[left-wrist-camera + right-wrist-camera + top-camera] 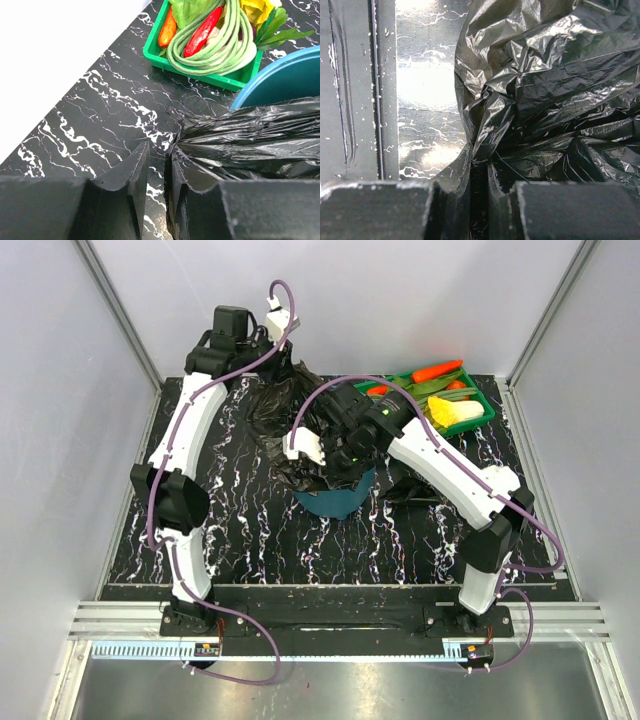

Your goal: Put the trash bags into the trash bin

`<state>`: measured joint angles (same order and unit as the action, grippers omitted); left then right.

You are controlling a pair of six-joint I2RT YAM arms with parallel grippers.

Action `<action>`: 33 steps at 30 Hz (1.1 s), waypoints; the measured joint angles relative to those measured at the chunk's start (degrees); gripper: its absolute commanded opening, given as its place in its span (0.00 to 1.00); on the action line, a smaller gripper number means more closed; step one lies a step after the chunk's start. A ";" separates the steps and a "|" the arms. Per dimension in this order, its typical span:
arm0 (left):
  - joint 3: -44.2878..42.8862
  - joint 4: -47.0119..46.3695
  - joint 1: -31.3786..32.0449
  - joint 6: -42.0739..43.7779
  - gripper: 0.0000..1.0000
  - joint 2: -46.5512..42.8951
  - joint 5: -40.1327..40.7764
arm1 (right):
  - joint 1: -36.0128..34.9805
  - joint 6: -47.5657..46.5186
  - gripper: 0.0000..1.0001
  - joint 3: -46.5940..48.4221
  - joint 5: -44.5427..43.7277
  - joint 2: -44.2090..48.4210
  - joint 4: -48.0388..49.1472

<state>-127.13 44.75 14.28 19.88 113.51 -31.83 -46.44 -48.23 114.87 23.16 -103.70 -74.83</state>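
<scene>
A black trash bag hangs crumpled between my grippers and drapes over the rim of the teal trash bin in the middle. In the left wrist view my left gripper is open. The table shows through the gap, and the bag clings to the right finger and stretches toward the bin. My right gripper hovers over the bin, shut on a gathered fold of the bag.
A green tray of vegetables stands at the back right, close behind the bin; its wall shows in the left wrist view. White enclosure walls ring the black marbled table.
</scene>
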 measured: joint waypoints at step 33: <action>12.74 -10.32 -3.82 -1.46 0.99 4.44 -5.49 | 0.00 2.21 0.05 3.15 -1.66 -0.96 -1.57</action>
<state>-114.39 34.44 10.46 18.41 117.95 -37.32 -46.44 -46.02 118.02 21.50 -104.66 -76.40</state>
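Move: The left fingers, already a little open, have the black trash bag lying against their right finger; the trash bin's middle is about 16 cm back, 8 cm to the right and 18 cm lower. The green vegetable basket stands some 34 cm right of that hand and 11 cm farther out. From the right hand, gripping the bag, the bin's middle is about 8 cm ahead, level sideways and 11 cm down; a black packet lies 19 cm right, 7 cm ahead. The left hand sinks about 10 cm beyond the bin's far-left side, easing a couple of centimetres forward early on and a little to the left at the end, while its fingers spread from slightly open to fully open and the wrist tips down some 10 degrees, the bag still lying against its right finger. The right hand stays almost still and keeps its pinch on the bag at the bin, rising less than a centimetre. ##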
